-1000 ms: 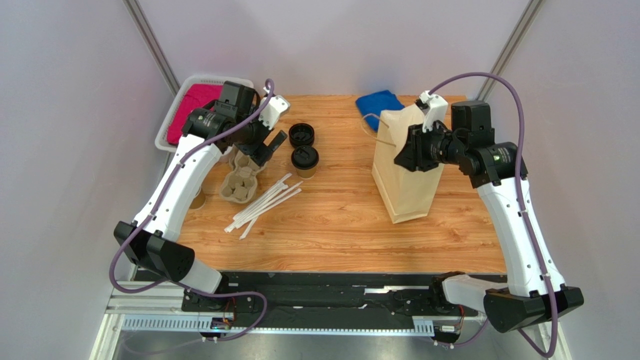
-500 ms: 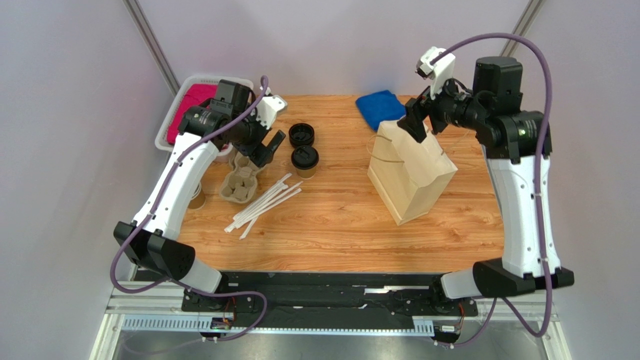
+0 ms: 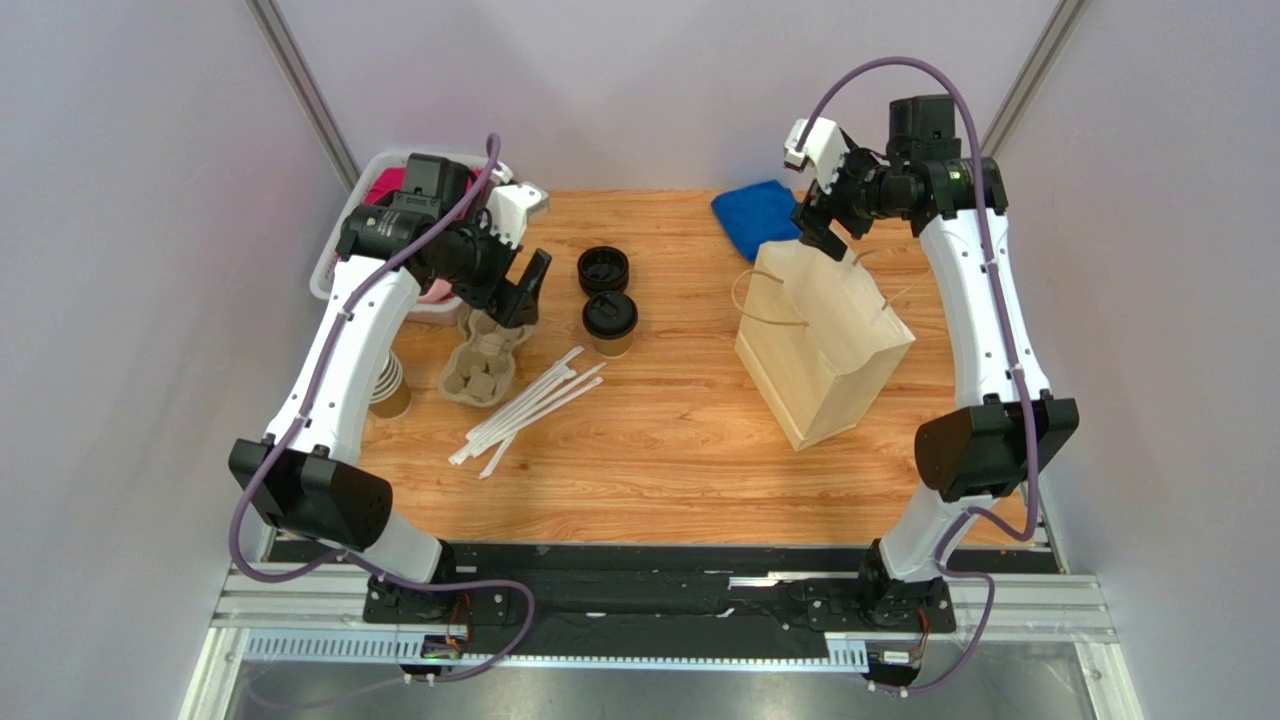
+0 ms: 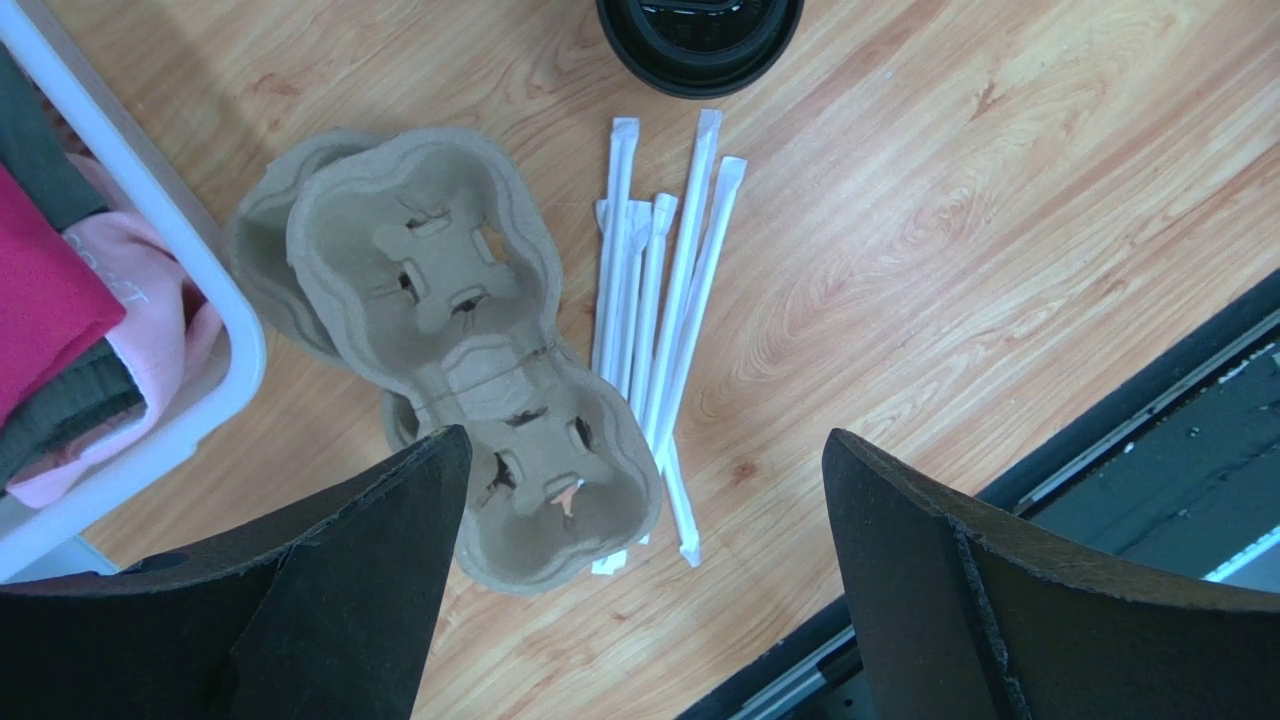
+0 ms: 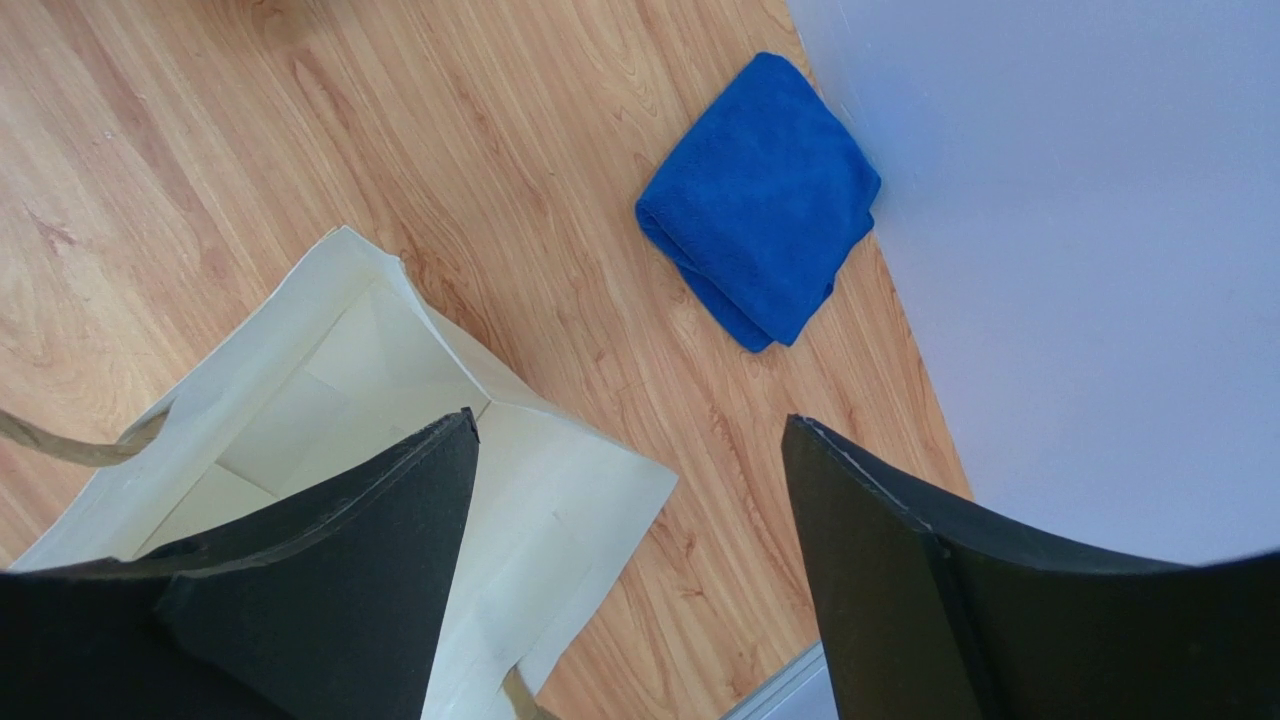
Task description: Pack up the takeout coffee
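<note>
The takeout coffee [image 3: 610, 320], a tan paper cup under a black lid, stands on the wooden table left of centre. Only its lid [image 4: 699, 27] shows at the top edge of the left wrist view. My left gripper [image 3: 522, 284] hangs open a little to the cup's left, above the pulp cup carrier [image 3: 481, 360], with nothing between its fingers [image 4: 646, 578]. The kraft paper bag [image 3: 819, 345] stands open on the right, handles loose. My right gripper [image 3: 822, 222] is open above the bag's back edge, holding nothing [image 5: 631, 503]. The bag's pale inside [image 5: 308, 405] is visible.
Loose black lids [image 3: 603, 269] lie behind the coffee. Wrapped white straws [image 3: 529, 402] fan out beside the carrier [image 4: 451, 330]. A white basket [image 3: 338, 248] of red and pink cloth sits at the back left, a cup stack [image 3: 391, 387] below it. A folded blue cloth [image 3: 759, 215] lies behind the bag.
My right gripper opened, let go of the bag's top and moved back behind it. The bag turned slightly and now stands open by itself. The left gripper stayed about where it was.
</note>
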Controlling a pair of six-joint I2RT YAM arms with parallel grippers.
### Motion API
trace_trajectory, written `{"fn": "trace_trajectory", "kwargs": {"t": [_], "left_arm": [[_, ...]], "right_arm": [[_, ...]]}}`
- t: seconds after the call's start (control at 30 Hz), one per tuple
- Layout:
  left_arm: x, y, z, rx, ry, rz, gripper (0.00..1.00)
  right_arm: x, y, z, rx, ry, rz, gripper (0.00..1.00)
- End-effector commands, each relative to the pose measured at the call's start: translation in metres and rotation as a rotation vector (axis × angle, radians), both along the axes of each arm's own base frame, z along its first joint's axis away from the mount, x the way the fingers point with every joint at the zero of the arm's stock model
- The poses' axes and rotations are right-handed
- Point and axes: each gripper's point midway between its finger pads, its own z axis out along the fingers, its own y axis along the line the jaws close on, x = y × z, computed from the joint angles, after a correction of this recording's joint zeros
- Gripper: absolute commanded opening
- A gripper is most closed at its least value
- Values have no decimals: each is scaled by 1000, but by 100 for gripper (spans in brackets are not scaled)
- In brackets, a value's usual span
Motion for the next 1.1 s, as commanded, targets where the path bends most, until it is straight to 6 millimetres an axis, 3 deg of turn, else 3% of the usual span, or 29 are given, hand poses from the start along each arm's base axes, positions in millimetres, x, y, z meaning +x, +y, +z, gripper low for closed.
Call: {"fn": "trace_trajectory", "kwargs": {"t": [0.0, 0.23, 0.33, 0.47, 0.6, 0.83, 1.07], "left_arm": [[-3, -1, 1, -76, 41, 14, 96], [4, 13, -10, -111, 91, 59, 96], [11, 20, -15, -85, 89, 54, 94], [24, 37, -16, 35, -2, 1, 94], [37, 49, -14, 112, -90, -66, 97], [57, 59, -26, 187, -123, -283, 99], [87, 48, -44, 204, -198, -540, 95]], "right_arm": [[16, 9, -2, -33, -63, 101, 79], [-1, 12, -26, -84, 21, 160, 65], [-5, 8, -33, -94, 50, 144, 51], [-16, 6, -27, -70, 89, 97, 1], [-29, 3, -18, -20, 126, 8, 0], [-61, 8, -20, 103, 307, -111, 0], [-75, 13, -33, 182, 491, -225, 0]]}}
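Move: The right hand hovers over the paper bag's far rim, some 5 cm above it; the bag's middle lies about 8 cm back, straight behind and 17 cm lower. The blue towel is roughly 22 cm ahead and 6 cm left. From the left hand the cup carrier lies about 10 cm ahead, 3 cm left and 23 cm below; the lidded coffee 12 cm ahead, 13 cm right; the straws 1 cm back, 2 cm right. Down about 4 cm goes the right hand, shutting its wide-open fingers on the bag's far rim; then it draws the pinched paper back towards the robot some 5 cm, tipping about 20 degrees further down. Meanwhile the left hand, still wide open, travels forward, left and down towards the cup carrier, turning clockwise. ##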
